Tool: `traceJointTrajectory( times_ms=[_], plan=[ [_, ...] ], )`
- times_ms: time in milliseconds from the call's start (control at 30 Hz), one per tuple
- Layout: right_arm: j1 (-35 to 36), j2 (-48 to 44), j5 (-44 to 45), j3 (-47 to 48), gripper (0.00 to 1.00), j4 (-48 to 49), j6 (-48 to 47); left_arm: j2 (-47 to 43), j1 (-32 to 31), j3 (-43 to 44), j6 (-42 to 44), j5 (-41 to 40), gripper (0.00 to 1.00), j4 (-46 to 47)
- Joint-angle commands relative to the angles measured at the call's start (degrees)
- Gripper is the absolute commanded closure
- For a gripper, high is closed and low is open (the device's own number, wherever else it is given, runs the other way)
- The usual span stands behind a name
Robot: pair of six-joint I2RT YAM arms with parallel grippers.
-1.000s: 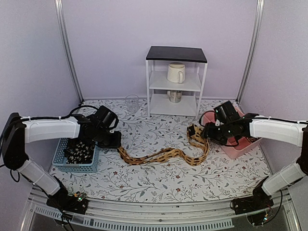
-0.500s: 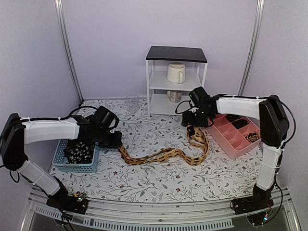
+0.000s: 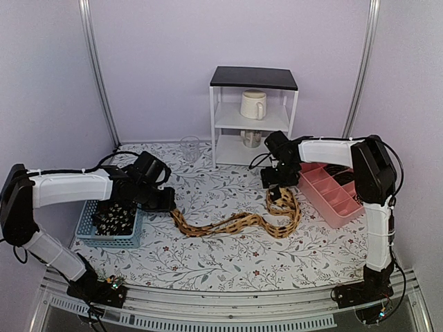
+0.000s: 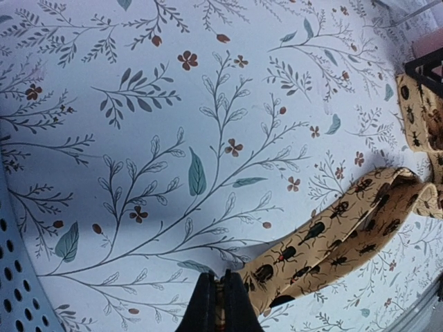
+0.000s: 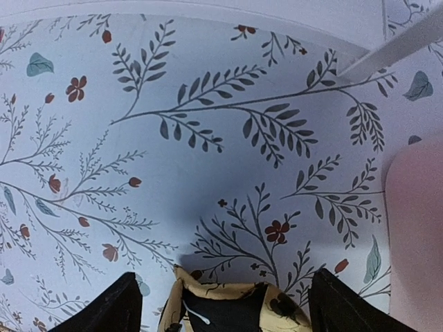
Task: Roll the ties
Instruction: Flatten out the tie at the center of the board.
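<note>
A tan-orange tie (image 3: pixel 235 223) with dark beetle marks snakes across the floral table. My left gripper (image 3: pixel 165 202) is shut on its narrow end. The left wrist view shows the closed gripper (image 4: pixel 221 278) pinching the fabric, and the tie (image 4: pixel 332 225) trailing off to the right. My right gripper (image 3: pixel 275 182) stands open over the folded wide end (image 3: pixel 280 200). In the right wrist view that end (image 5: pixel 235 304), dark lining showing, lies between the spread fingers (image 5: pixel 118 304) and is not gripped. Dark ties (image 3: pixel 114 218) fill the basket.
A blue mesh basket (image 3: pixel 88 235) sits under my left arm. The pink divided tray (image 3: pixel 336 197) lies just right of my right gripper, and its edge (image 5: pixel 415 228) shows in the right wrist view. A white shelf (image 3: pixel 252 117) with a mug stands behind, a clear glass (image 3: pixel 189 147) to its left.
My right arm swung left from over the pink tray to the tie's wide end and its jaws opened wider. The wide end still lies folded. The left arm stayed still.
</note>
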Motion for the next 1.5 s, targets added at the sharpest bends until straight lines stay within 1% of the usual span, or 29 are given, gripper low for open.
traceJointTrajectory(
  times_ms=[0, 100, 233, 300, 367, 467, 533, 600, 667, 700, 767, 933, 967, 1100, 1133, 1333, 1467],
  plan=[
    [-0.62, 1.56, -3.13, 1.96, 0.13, -0.78, -5.12, -1.09, -0.18, -0.3, 0.26, -0.31, 1.0, 0.68],
    [-0.65, 1.56, -7.39, 1.82, 0.13, -0.68, -9.76, -0.93, -0.18, -0.36, 0.22, -0.25, 1.0, 0.68],
    [-0.91, 2.45, -11.75, 2.67, 0.21, -1.76, -15.7, -1.04, -0.19, -0.47, 0.26, -0.31, 1.0, 0.68],
    [-1.29, 3.97, -13.08, 4.18, 0.22, -3.21, -17.32, -1.01, -0.19, -0.42, 0.26, -0.37, 1.0, 0.67],
    [-1.42, 5.52, -12.91, 5.55, 0.21, -4.49, -18.39, -1.1, -0.19, -0.44, 0.26, -0.38, 1.0, 0.68],
    [-1.43, 7.05, -12.87, 6.74, 0.18, -5.71, -19.89, -1.12, -0.19, -0.53, 0.26, -0.31, 1.0, 0.61],
    [-1.43, 7.67, -13.16, 7.36, 0.16, -6.44, -22.83, -1.11, -0.17, -0.64, 0.35, -0.41, 1.0, 0.59],
    [-1.38, 8.08, -13.68, 7.82, 0.15, -7.47, -24.31, -1.11, -0.19, -0.63, 0.35, -0.51, 1.0, 0.51],
    [-1.51, 8.35, -14.4, 8.12, 0.18, -8.64, -26.17, -1.11, -0.17, -0.57, 0.44, -0.56, 1.0, 0.42],
    [-1.66, 8.21, -14.65, 8.22, 0.2, -9.11, -26.51, -1.12, -0.12, -0.51, 0.44, -0.6, 1.0, 0.42],
    [-2.05, 7.62, -15.57, 8.12, 0.3, -9.67, -26.87, -1.05, -0.18, -0.39, 0.44, -0.73, 1.0, 0.33],
    [-2.78, 4.05, -14.72, 7.42, 0.65, -9.74, -25.68, -1.22, -0.19, -0.07, 0.44, -1.62, 1.0, -0.32],
    [-2.95, 3.02, -14.24, 7.32, 0.74, -9.65, -24.81, -1.29, -0.19, -0.03, 0.35, -1.76, 1.0, -0.45],
    [-3.18, -2.17, -12.63, 5.92, 0.96, -8.15, -21.31, -1.4, -0.19, 0.43, 0.4, -3.03, 1.0, -1.0],
    [-3.18, -3.58, -11.18, 5.54, 1.0, -7.78, -19.5, -1.37, -0.17, 0.74, 0.48, -3.29, 1.0, -1.22],
    [-3.25, -12.28, -0.31, 4.35, 1.0, -9.18, -8.8, -1.01, 0.14, 3.78, 1.12, -7.11, 1.0, -4.54],
    [-3.27, -21.52, 9.66, -0.23, 1.0, -11.4, 0.24, -1.84, 0.75, 4.79, 1.32, -8.86, 1.0, -5.73]
  ],
)
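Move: The near-open right hand hangs just above the tie's black-labelled end, which lies about 3 cm back, 1 cm to its left and 2 cm below. The pink box's middle is some 20 cm to this hand's right and 4 cm back; the white shelf's is about 14 cm ahead and 10 cm left. From the left hand, which already grips the tie's other end, the labelled end lies roughly 36 cm right, 6 cm ahead and 5 cm lower. Right hand twists 25 degrees counter-clockwise, dips, pinches the tie's labelled end, lifts some 11 cm; left keeps hold. ##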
